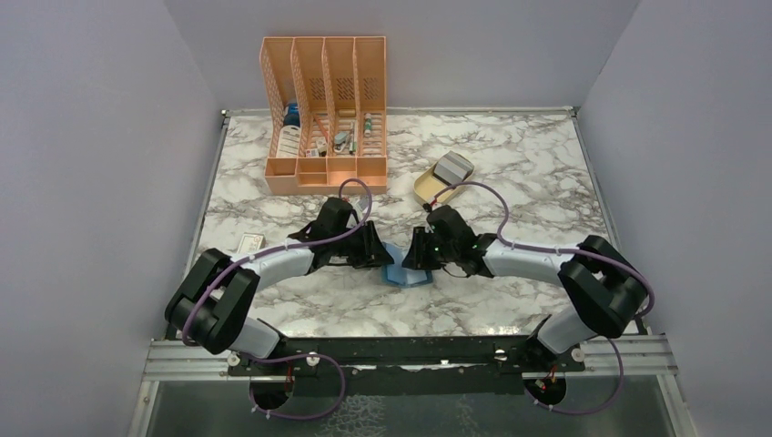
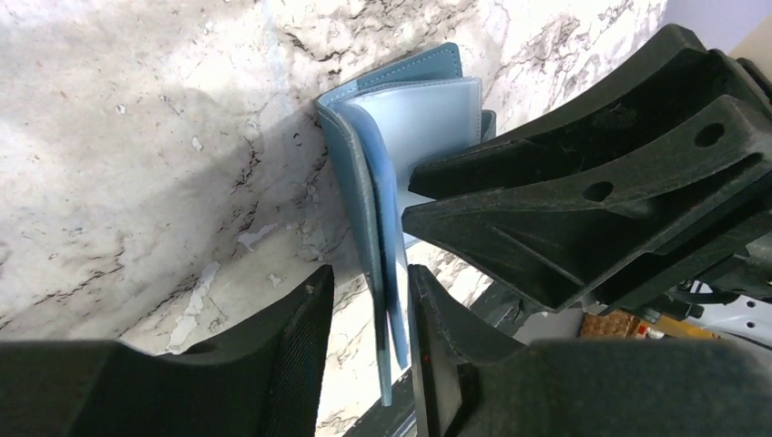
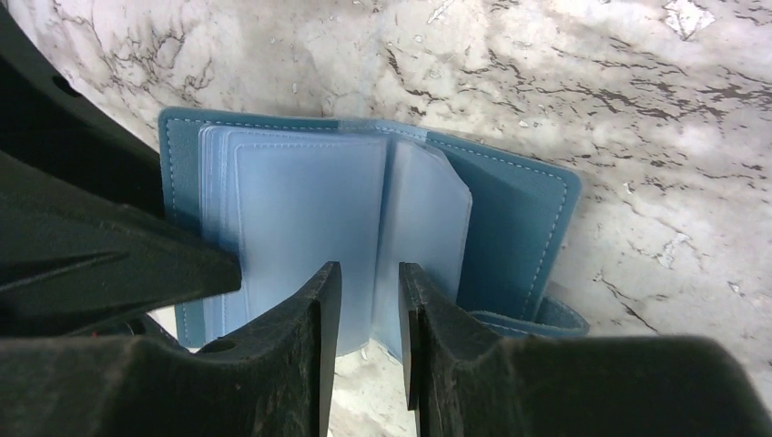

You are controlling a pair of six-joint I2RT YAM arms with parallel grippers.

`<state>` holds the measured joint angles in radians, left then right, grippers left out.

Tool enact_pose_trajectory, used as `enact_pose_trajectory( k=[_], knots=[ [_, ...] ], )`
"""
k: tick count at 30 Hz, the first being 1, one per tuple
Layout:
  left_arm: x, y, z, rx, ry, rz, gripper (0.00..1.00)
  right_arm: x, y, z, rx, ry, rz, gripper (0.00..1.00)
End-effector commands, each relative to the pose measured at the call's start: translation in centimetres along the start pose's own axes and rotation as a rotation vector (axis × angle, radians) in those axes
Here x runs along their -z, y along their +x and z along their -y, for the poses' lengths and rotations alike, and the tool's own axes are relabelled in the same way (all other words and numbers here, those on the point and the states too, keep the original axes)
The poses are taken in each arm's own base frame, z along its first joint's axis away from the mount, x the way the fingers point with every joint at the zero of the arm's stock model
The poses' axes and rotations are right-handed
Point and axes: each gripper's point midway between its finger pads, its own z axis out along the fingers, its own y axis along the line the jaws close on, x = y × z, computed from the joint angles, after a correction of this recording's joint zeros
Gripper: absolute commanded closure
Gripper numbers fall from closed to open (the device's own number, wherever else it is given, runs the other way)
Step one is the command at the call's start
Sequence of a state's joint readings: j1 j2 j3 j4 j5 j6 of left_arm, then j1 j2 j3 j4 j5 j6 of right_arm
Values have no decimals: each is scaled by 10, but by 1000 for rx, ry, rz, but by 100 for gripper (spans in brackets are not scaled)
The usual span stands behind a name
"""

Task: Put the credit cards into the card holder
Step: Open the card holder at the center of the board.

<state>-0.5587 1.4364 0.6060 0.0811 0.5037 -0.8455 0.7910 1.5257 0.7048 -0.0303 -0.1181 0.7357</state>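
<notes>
The teal-blue card holder (image 1: 407, 273) lies open on the marble table between both grippers. In the left wrist view the card holder (image 2: 428, 118) stands on edge. Its cover and a pale sleeve run down between the fingers of my left gripper (image 2: 369, 273), close to the right finger, with a gap on the left. My left gripper (image 1: 378, 248) is open. My right gripper (image 3: 369, 269) is open over the card holder's (image 3: 300, 209) light blue sleeves, near the fold. My right gripper (image 1: 419, 250) holds nothing. A grey credit card (image 1: 449, 168) lies in the beige tray.
The beige oval tray (image 1: 426, 188) sits behind my right arm. An orange slotted file rack (image 1: 325, 114) with small items stands at the back. A small white-and-red box (image 1: 250, 242) lies beside my left arm. Grey walls close in both sides.
</notes>
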Motion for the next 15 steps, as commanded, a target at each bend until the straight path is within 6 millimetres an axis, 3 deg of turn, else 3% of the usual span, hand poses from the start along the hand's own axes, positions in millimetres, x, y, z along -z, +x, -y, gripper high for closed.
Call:
enact_pose_trajectory(
  k=[1, 8, 15],
  knots=[
    [5, -2, 3, -28, -6, 11, 58, -7, 4, -7, -12, -41, -13, 70],
    [9, -7, 7, -39, -6, 30, 50, -7, 2, -15, 3, -77, -19, 69],
    [4, -9, 0, -35, -31, 29, 49, -12, 3, -18, 6, -98, -37, 70]
  ],
)
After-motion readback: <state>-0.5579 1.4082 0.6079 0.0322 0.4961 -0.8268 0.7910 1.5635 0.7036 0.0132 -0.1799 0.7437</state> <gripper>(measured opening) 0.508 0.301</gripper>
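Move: The card holder stands partly open between the hands. Its middle is about 4 cm to the left hand's right, 2 cm back and 4 cm below, with the left leaf upright between the left fingers. From the right hand, the middle is roughly 1 cm left, 1 cm back and 2 cm below. The card tray lies some 18 cm ahead of the left hand and 12 cm to its right. The organiser front is about 18 cm ahead of that hand and 13 cm to its left. The left fingers, already parting, spread from about a third to half open around the holder's upright left leaf and come clear of it, while that hand eases only about half a centimetre left and back. The right hand, its fingers staying about a third open with the tips down in the open fold, creeps about 1 cm left with a slight drift back and down, towards the left leaf's inner face, and seems to keep bearing on the inside of the holder. ##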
